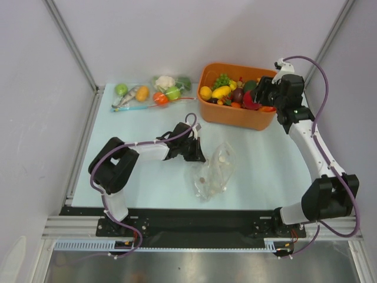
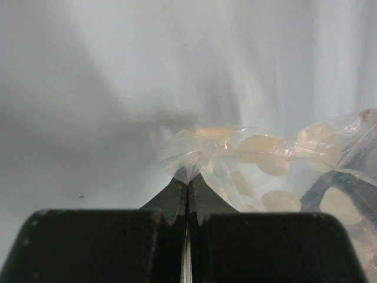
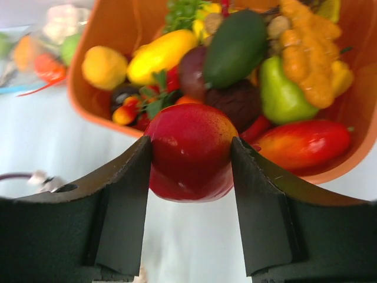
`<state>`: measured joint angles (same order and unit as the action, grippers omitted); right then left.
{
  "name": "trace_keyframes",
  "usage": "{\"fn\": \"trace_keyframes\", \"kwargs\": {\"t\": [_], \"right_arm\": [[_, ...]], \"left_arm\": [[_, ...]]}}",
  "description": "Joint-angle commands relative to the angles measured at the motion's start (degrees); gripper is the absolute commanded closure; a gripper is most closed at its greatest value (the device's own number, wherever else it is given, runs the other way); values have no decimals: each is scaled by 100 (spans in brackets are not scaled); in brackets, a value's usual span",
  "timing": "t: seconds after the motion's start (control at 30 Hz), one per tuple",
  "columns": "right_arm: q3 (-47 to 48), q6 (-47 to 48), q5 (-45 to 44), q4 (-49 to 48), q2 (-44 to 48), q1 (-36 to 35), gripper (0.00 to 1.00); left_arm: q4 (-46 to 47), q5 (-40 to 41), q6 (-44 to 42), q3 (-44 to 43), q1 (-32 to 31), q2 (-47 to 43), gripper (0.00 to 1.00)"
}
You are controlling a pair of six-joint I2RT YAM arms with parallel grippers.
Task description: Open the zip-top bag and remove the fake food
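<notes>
The zip-top bag (image 1: 215, 171), clear and crinkled, lies on the table in front of the arms. My left gripper (image 1: 200, 158) is shut on a corner of its plastic, seen close in the left wrist view as the bag (image 2: 259, 159) bunched at the gripper (image 2: 188, 180). Pale round shapes show through the film. My right gripper (image 1: 252, 101) holds a round red piece of fake food (image 3: 189, 150) between its fingers (image 3: 126, 194), over the near rim of the orange bin (image 1: 235, 121).
The orange bin (image 3: 118, 23) at the back right is full of mixed plastic fruit and vegetables. Other clear bags with food (image 1: 147, 93) lie at the back left. Metal frame rails run along the table's left and near edges.
</notes>
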<state>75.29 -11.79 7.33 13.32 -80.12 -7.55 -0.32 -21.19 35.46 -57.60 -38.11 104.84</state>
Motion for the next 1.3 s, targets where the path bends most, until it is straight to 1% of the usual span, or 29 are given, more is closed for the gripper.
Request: {"fn": "trace_keyframes", "kwargs": {"t": [0.0, 0.17, 0.37, 0.43, 0.6, 0.63, 0.67, 0.7, 0.73, 0.8, 0.83, 0.87, 0.93, 0.97, 1.0, 1.1, 1.27], "right_arm": [[355, 290, -223, -611, -258, 113, 100], [268, 616, -644, -760, -513, 228, 100], [-119, 950, -1216, -1271, -672, 272, 100], [-137, 1029, -1287, -1534, -803, 280, 100], [-172, 1056, -1182, -1482, -979, 281, 100], [-190, 1039, -1164, -1455, -988, 289, 98], [-198, 1039, -1155, -1420, -1006, 281, 94], [-190, 1039, -1138, -1385, -1015, 289, 86], [-181, 1039, -1068, -1359, -1006, 298, 67], [-163, 1065, -989, -1174, -936, 289, 50], [-155, 1056, -936, -1157, -892, 289, 39], [-146, 1065, -918, -1139, -857, 289, 34], [-76, 1065, -970, -1086, -760, 289, 29], [-67, 1100, -988, -1112, -673, 289, 6], [-58, 1126, -979, -1104, -637, 289, 1], [30, 1162, -1014, -964, -567, 289, 0], [3, 1153, -1006, -902, 30, 289, 0]], "left_arm": [[-100, -26, -110, -137, 31, -297, 100], [-109, -26, -110, -119, 31, -332, 100], [-197, -61, -75, -181, 23, -402, 100], [-223, -52, -83, -216, 14, -420, 100], [-285, -26, -75, -260, -12, -455, 100], [-285, -26, -83, -260, -21, -455, 100], [-285, -17, -75, -260, -21, -464, 100], [-285, -25, -75, -278, -21, -464, 100], [-293, -26, -75, -278, -30, -473, 100], [-302, -26, -66, -295, -39, -464, 100], [-311, -34, -75, -321, -39, -455, 100], [-320, -34, -66, -322, -48, -447, 100], [-329, -43, -66, -365, -56, -420, 100], [-320, -52, -66, -374, -56, -420, 100], [-302, -78, -66, -366, -56, -412, 100], [-293, -105, -75, -392, -65, -420, 100], [-320, -70, -92, -392, -65, -490, 100]]}}
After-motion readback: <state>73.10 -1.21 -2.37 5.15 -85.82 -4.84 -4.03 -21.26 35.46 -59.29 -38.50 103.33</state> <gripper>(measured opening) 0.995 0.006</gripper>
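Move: My right hand holds the red fruit above the orange bin's front-right part; the spot for it is about 6 cm ahead, 5 cm to the right and 7 cm below. The red pepper lies roughly 5 cm ahead and 9 cm right, the green pear 10 cm ahead and 7 cm right, and the avocado 12 cm ahead and 2 cm right, all some 11 cm down. From my left hand, which has the bag pinched, that spot is some 22 cm ahead, 26 cm right and 15 cm higher. I carry the red fruit with my right hand about 5 cm forward, as much to the right and 6 cm down into the bin beside the red pepper, rolling my wrist right side up and turning it some 10 degrees clockwise. There I open my fingers wide to let go, then lift nearly 3 cm and ease back a little. My left hand keeps its pinch on the bag. ##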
